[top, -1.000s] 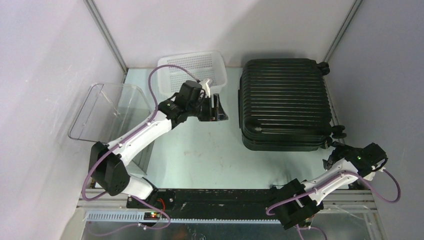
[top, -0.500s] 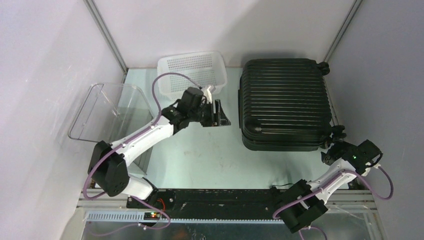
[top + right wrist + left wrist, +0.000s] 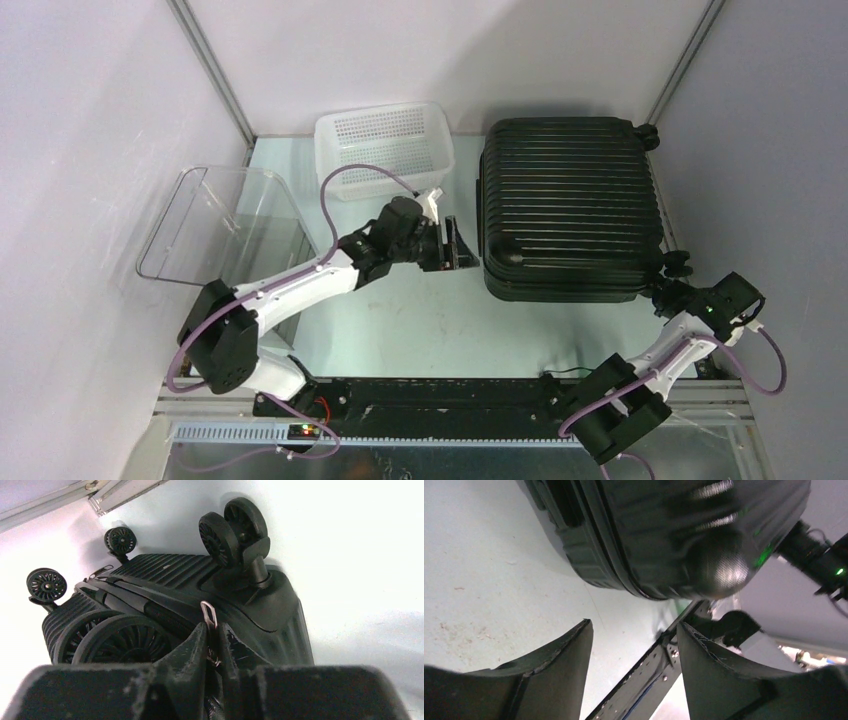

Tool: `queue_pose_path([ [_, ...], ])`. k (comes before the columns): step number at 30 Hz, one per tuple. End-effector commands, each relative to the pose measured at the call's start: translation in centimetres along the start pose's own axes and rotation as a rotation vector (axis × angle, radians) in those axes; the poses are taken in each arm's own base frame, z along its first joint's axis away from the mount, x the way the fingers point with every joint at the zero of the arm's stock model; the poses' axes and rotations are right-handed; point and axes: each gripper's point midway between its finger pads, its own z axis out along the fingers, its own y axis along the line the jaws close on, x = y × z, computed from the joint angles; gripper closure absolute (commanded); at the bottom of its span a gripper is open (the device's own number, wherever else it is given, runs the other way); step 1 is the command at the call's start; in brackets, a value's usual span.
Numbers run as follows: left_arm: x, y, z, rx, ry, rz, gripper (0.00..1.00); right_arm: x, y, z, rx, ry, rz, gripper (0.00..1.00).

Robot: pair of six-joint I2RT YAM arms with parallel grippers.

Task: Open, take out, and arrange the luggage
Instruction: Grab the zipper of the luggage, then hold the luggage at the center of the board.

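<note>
The luggage (image 3: 570,205) is a large black ribbed hard-shell suitcase lying flat and closed at the back right of the table. From the right wrist I see its wheeled end (image 3: 200,595) with several small black wheels. My right gripper (image 3: 213,629) is at the suitcase's near right corner, shut on a thin metal zipper pull (image 3: 208,612) that sticks up between its fingers. My left gripper (image 3: 458,245) hovers just left of the suitcase's near left corner, open with nothing between its fingers. The suitcase's corner (image 3: 649,540) fills the top of the left wrist view.
A white perforated basket (image 3: 385,135) stands at the back, left of the suitcase. A clear plastic bin (image 3: 215,220) sits at the far left. Frame posts rise at both back corners, and the right wall runs close beside the suitcase.
My right gripper has closed onto the zipper pull at the suitcase's wheeled corner. My left gripper has moved right from the basket toward the suitcase's near left corner, still open.
</note>
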Motion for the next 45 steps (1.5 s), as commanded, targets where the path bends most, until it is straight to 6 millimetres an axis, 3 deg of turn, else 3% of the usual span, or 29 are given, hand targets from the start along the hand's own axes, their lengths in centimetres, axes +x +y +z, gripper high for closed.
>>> queue_pose_path([
  [1,-4.6,-0.9,-0.2,0.057,-0.171,-0.191,0.33,-0.9,-0.6,0.7,0.025,-0.031,0.006,0.87],
  [2,-4.1,-0.1,0.3,0.054,-0.170,-0.240,0.34,-1.0,-0.7,0.8,0.026,-0.033,0.003,0.94],
  [3,-5.2,-0.8,0.4,0.106,-0.208,-0.323,0.34,-1.0,-0.5,0.8,0.018,-0.034,-0.002,0.97],
  [4,-4.5,0.3,1.2,0.096,-0.201,-0.381,0.35,-1.0,-0.5,0.8,0.017,-0.031,-0.005,1.00],
  [5,-5.6,-0.5,1.2,0.155,-0.239,-0.441,0.36,-1.0,-0.3,0.9,0.008,-0.029,-0.009,1.00],
  [6,-5.6,-0.1,2.0,0.162,-0.242,-0.468,0.38,-0.9,-0.3,0.9,0.007,-0.021,-0.016,1.00],
  [8,-7.3,-0.9,2.9,0.191,-0.270,-0.450,0.41,-0.9,-0.3,1.0,0.005,-0.014,-0.028,1.00],
  [13,-8.8,3.1,6.0,0.012,-0.286,-0.369,0.42,-0.9,-0.5,1.2,0.008,-0.005,-0.055,1.00],
  [21,-11.7,7.8,7.3,-0.107,-0.374,-0.368,0.51,-1.0,-0.5,1.2,0.007,-0.001,-0.064,1.00],
  [23,-12.4,7.9,7.6,-0.116,-0.380,-0.349,0.54,-1.0,-0.6,1.1,0.007,-0.001,-0.066,1.00],
  [33,-12.8,8.6,11.0,-0.114,-0.333,-0.344,0.58,-1.1,-0.5,1.0,-0.001,-0.001,-0.079,1.00],
  [37,-11.7,9.5,11.7,-0.177,-0.305,-0.348,0.59,-1.3,-0.6,0.8,-0.001,-0.008,-0.080,1.00],
  [45,-10.5,9.5,13.8,-0.184,-0.258,-0.329,0.59,-1.4,-0.8,0.9,0.005,-0.011,-0.090,1.00],
])
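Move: The right fingers already straddle the luggage's zipper pull, about 1 cm below their point; the near upper wheel is some 5 cm ahead and 4 cm higher, and the luggage's middle about 22 cm ahead, 24 cm left. From the left hand the side handle lies about 18 cm ahead, 6 cm right and 12 cm lower, with the white basket some 36 cm ahead, 19 cm left and 15 cm below. Right fingers pinch the zipper while the left, narrowing, goes about 17 cm forward and down to the handle. ##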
